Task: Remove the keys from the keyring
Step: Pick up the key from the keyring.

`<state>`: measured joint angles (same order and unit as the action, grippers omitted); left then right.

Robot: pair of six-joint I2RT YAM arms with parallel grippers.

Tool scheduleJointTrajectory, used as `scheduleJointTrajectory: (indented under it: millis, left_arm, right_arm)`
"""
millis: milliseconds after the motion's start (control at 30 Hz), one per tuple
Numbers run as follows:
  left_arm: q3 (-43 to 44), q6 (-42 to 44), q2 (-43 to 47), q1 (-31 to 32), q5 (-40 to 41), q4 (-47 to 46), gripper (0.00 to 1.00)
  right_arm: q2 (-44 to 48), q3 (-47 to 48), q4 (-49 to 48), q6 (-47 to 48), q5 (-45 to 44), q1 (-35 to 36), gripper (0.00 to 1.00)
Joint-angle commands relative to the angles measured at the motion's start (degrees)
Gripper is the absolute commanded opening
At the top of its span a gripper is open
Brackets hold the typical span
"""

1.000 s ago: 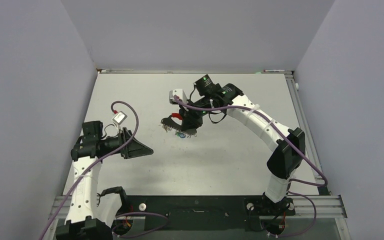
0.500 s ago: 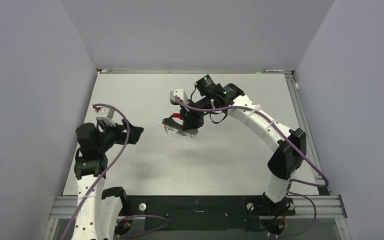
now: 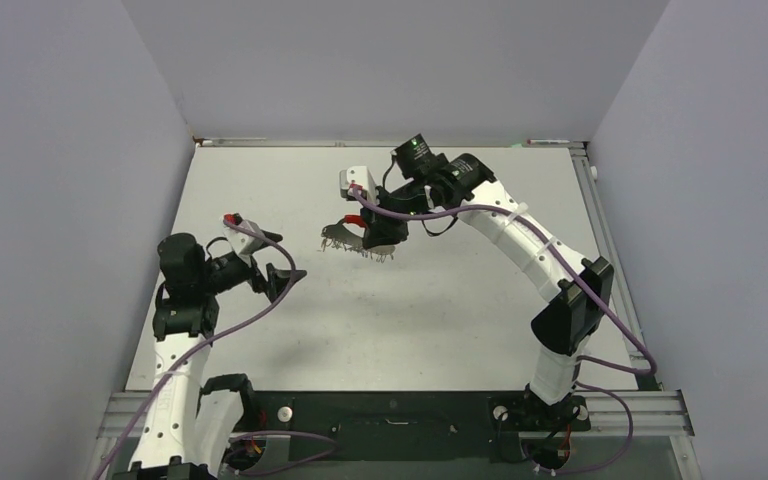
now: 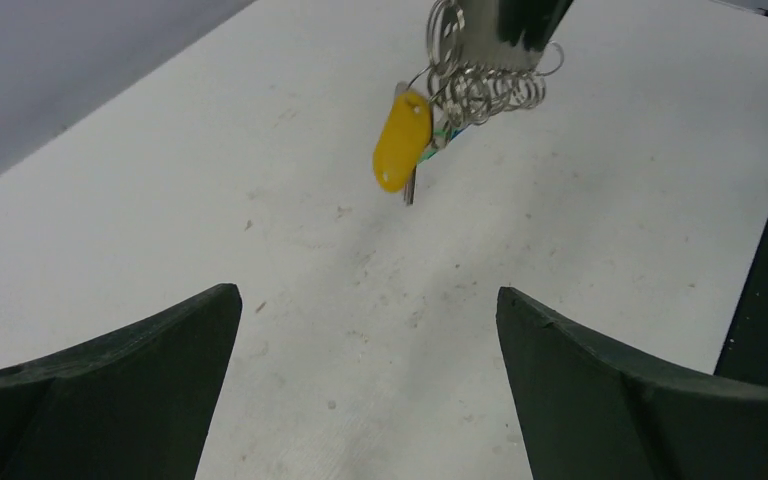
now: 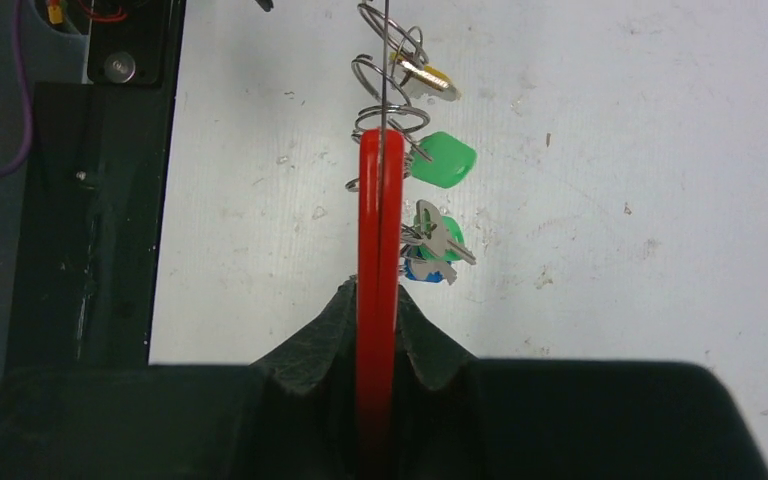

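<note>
My right gripper (image 5: 378, 290) is shut on the red handle (image 5: 378, 225) of the keyring (image 3: 344, 236) and holds it above the table. Silver wire rings (image 5: 388, 75) hang along the lower edge of its grey metal plate. The keys hang off them: a green-tagged key (image 5: 442, 160), a green and blue cluster (image 5: 430, 252) and a brass-coloured one (image 5: 425, 80). In the left wrist view a yellow-tagged key (image 4: 401, 140) dangles under the rings (image 4: 480, 85). My left gripper (image 3: 282, 256) is open and empty, left of the bunch and well apart from it, fingers (image 4: 110, 390) pointing toward it.
The white table (image 3: 460, 300) is walled on the left, back and right. A black rail (image 3: 390, 415) with both arm bases runs along the near edge. The right arm reaches across the middle from the right.
The left arm has swung, and its open gripper now points right toward the keyring. The right gripper has lifted the keyring slightly toward the back.
</note>
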<state>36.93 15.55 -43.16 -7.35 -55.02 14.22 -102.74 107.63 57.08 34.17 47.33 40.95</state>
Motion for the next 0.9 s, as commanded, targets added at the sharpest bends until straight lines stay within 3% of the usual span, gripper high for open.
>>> scheduleJointTrajectory:
  millis: [0, 167, 467, 800, 867]
  left_arm:
    - [-0.88, -3.69, -1.27, 2.74, -15.89, -19.30, 0.99]
    - [-2.63, -3.55, -1.89, 9.32, -16.93, -24.54, 0.81]
    - [-9.16, -5.25, 1.65, 16.81, -6.38, -30.61, 0.59]
    - [-14.04, -1.84, 2.46, 17.97, -11.99, -28.94, 0.47]
    - [-14.61, -1.84, 2.70, 18.15, -12.34, -28.60, 0.41]
  right_arm:
    - [-1.73, 5.60, 6.77, 8.18, 1.64, 1.20, 0.05]
    - [-3.73, 9.48, 11.51, 12.00, 0.30, 2.99, 0.05]
    - [-1.44, 4.76, 13.59, 15.01, -3.13, 6.14, 0.05]
    - [0.25, 4.31, 14.99, 17.00, -5.05, 7.56, 0.05]
    - [0.21, 4.57, 15.43, 17.42, -5.14, 7.54, 0.05]
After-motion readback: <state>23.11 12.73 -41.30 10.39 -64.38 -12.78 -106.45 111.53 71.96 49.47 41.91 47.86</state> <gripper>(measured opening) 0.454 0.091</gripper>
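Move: The yellow-tagged key hangs from the end of the keyring nearest the left hand, about 8 cm to that hand's right, 2 cm ahead and 3 cm above. The green-tagged key is some 4 cm farther right, and the red handle about 12 cm right, 6 cm ahead and 8 cm up. From the right hand, already gripping the handle, the yellow-tagged key lies roughly 8 cm left, 3 cm back and 6 cm below. Left hand sweeps about 9 cm right and back, half-closing around yellow-tagged key; right carries keyring back and down. ##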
